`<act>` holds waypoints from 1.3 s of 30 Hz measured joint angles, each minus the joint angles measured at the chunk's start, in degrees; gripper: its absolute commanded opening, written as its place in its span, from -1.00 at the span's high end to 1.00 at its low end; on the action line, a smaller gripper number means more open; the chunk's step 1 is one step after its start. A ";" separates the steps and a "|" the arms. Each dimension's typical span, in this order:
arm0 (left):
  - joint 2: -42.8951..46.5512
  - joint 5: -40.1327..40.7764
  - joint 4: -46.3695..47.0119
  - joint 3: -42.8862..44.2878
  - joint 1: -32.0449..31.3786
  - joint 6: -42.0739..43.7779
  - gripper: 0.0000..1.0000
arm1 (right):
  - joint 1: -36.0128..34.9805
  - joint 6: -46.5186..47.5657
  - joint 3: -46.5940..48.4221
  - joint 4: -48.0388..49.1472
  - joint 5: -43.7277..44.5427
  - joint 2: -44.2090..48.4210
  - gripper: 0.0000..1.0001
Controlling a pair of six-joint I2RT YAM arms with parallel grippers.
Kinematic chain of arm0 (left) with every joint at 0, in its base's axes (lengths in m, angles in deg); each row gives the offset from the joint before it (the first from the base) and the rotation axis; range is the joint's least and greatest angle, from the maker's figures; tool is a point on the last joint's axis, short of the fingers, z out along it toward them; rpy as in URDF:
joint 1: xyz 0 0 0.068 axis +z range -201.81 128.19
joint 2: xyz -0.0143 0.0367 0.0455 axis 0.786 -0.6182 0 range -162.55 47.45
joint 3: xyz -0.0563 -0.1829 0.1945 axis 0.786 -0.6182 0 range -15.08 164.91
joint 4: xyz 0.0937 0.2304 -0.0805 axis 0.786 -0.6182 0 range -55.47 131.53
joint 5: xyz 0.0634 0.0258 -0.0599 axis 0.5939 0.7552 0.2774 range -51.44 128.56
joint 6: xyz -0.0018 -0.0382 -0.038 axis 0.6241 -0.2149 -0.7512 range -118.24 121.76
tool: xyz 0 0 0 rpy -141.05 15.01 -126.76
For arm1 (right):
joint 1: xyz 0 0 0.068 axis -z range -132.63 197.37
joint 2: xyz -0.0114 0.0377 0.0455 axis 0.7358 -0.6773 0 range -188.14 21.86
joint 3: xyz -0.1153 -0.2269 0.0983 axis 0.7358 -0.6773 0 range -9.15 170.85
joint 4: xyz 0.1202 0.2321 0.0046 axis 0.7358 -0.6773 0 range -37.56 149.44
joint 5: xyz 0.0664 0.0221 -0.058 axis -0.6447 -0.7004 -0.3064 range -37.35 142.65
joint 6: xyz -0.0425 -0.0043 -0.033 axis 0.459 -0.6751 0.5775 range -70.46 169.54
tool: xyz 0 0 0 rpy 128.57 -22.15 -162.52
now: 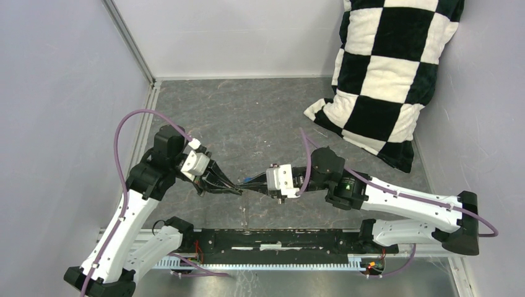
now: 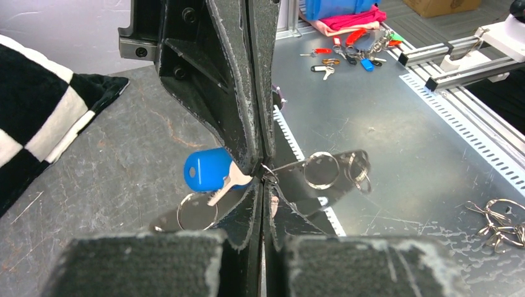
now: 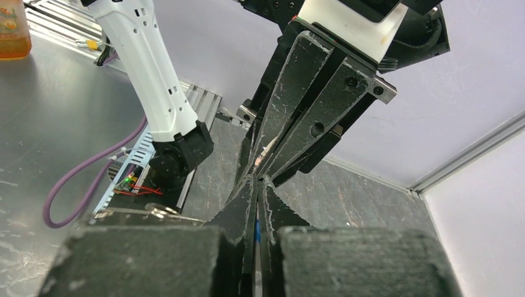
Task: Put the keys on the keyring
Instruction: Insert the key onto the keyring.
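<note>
My two grippers meet tip to tip above the grey table's front middle. My right gripper [image 1: 256, 184] is shut on the blue key [image 2: 207, 168]. The key's head and short silvery blade stick out beside the right gripper's fingers [image 2: 244, 117], and a blue sliver [image 3: 255, 232] shows between its jaws. My left gripper [image 1: 237, 187] is shut where the keyring [image 2: 291, 166] crosses its tips. The keyring is a thin dark strip seen edge-on, carrying silver split rings [image 2: 322, 170]. Another split ring [image 2: 197, 211] sits lower left. The contact point itself is hidden by the fingers.
A black-and-white checkered pillow [image 1: 384, 74] leans in the back right corner. A black rail [image 1: 278, 238] runs along the near edge. On the metal bench beyond lie several coloured keys [image 2: 350, 52] and loose rings [image 2: 498, 219]. White walls enclose three sides.
</note>
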 measured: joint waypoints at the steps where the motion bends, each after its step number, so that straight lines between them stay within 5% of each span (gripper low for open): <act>1: 0.00 -0.20 -0.02 0.00 0.00 0.00 0.96 | 0.04 0.11 0.48 -0.59 -0.26 -0.24 0.88; 8: 0.09 -1.01 -0.20 0.00 0.00 0.09 0.96 | 0.13 2.27 5.53 -6.80 -0.83 -2.84 0.47; 39: 0.92 -2.05 -0.04 0.00 -0.02 2.99 0.95 | 3.08 2.45 17.86 -23.98 -4.55 -7.13 0.19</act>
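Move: The left fingers hold the ring of the keyring at their tips. The right fingers are shut against it from the other side, so the ring lies about 1 cm left of and 1 cm below the right hand. From the right hand, the blue key tag is some 3 cm ahead, 2 cm right and 2 cm below; the metal plate hangs roughly 2 cm back, level sideways, 5 cm down. From the left hand, the ring is about 1 cm right, neither ahead nor back. Open the right gripper from shut to about two-fifths, freeing its pinch at the ring, while easing that hand about 1 cm forward and tipping its fingers some 10 degrees downward. Stay close, with the nearer finger beside the ring. Keep the left fingers shut on the ring and that hand almost in place. ##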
